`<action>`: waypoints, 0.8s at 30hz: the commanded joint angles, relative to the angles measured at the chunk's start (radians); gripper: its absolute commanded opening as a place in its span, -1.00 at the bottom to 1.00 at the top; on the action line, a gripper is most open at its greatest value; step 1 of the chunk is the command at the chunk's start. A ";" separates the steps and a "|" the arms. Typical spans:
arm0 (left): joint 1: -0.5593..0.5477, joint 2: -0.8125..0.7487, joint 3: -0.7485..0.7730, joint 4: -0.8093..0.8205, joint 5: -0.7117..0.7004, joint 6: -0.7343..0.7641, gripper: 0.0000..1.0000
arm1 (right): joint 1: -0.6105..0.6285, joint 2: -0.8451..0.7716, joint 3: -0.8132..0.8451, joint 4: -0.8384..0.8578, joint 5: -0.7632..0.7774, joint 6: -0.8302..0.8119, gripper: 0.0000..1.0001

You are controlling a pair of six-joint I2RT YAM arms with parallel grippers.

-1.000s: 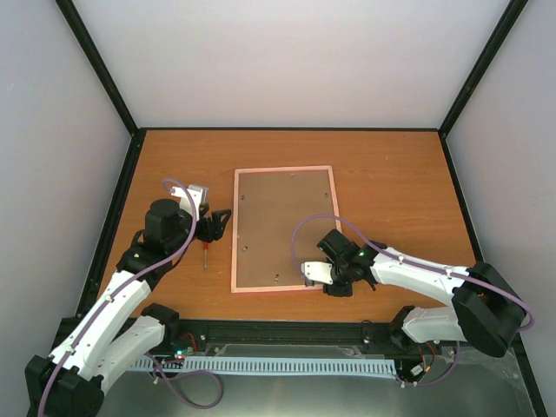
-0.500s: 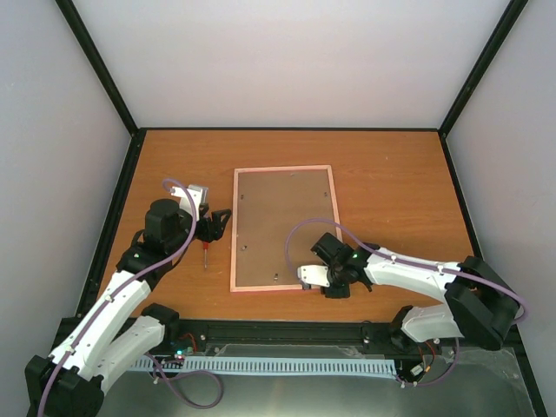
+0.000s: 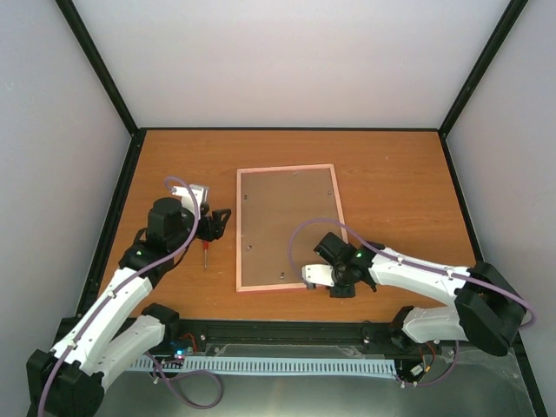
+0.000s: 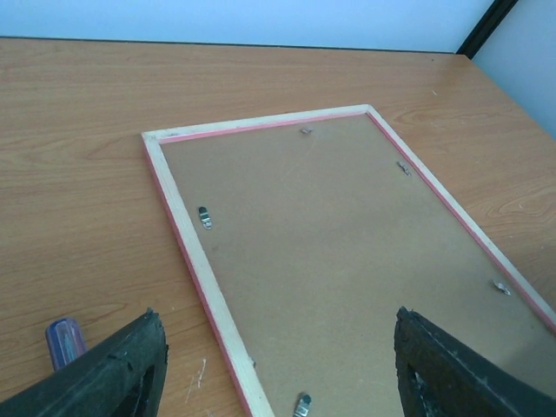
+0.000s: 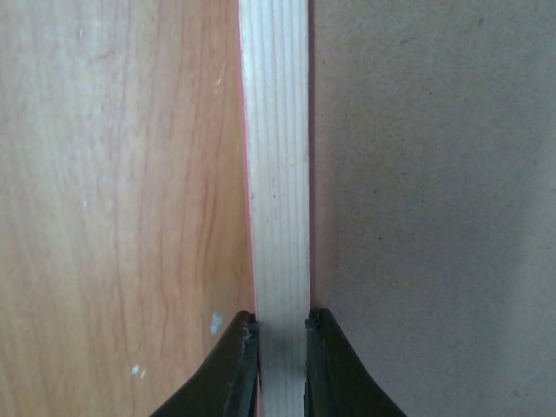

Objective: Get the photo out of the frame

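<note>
The frame (image 3: 241, 234) lies face down on the table, its brown backing board (image 3: 285, 221) up and a pink edge around it. The photo is hidden beneath the board. My right gripper (image 3: 330, 284) sits at the frame's near right corner. In the right wrist view it (image 5: 281, 347) is shut on the pale wooden rail (image 5: 276, 174), one finger on each side. My left gripper (image 3: 221, 222) hovers open just left of the frame. In the left wrist view its fingers (image 4: 113, 369) straddle the frame's left rail (image 4: 187, 230) from above without touching it.
A small screwdriver (image 3: 205, 254) lies on the table left of the frame, under my left gripper; its handle end (image 4: 62, 337) shows in the left wrist view. Metal retaining clips (image 4: 204, 217) sit around the board's edge. Black posts and pale walls enclose the table.
My right gripper has closed onto the frame's rail at the near right corner, and the frame's near end has shifted slightly to the right. The left arm has barely moved.
</note>
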 commanded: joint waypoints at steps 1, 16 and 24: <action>-0.074 -0.026 0.021 0.047 0.014 0.002 0.42 | -0.056 -0.075 0.081 -0.113 -0.025 0.017 -0.94; -0.771 0.136 0.138 -0.174 -0.495 -0.154 0.43 | -0.218 -0.125 0.123 -0.174 -0.104 -0.053 -0.94; -1.100 0.443 0.122 -0.102 -0.791 -0.094 0.48 | -0.230 -0.148 0.143 -0.218 -0.129 -0.060 -0.95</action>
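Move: The middle of the photo frame's near edge lies about 18 cm back, 18 cm right and some 18 cm below the open left hand; the frame's near-left corner is roughly 19 cm back and 2 cm right of that hand, the screwdriver 5 cm back and 7 cm left, both on the table. The right hand already pinches that near edge, its middle about 4 cm to the left at grip height, the near-left corner 20 cm left. Left hand, open, sweeps right and back about 20 cm, then sinks towards the near edge; right lifts it, shifting right. ##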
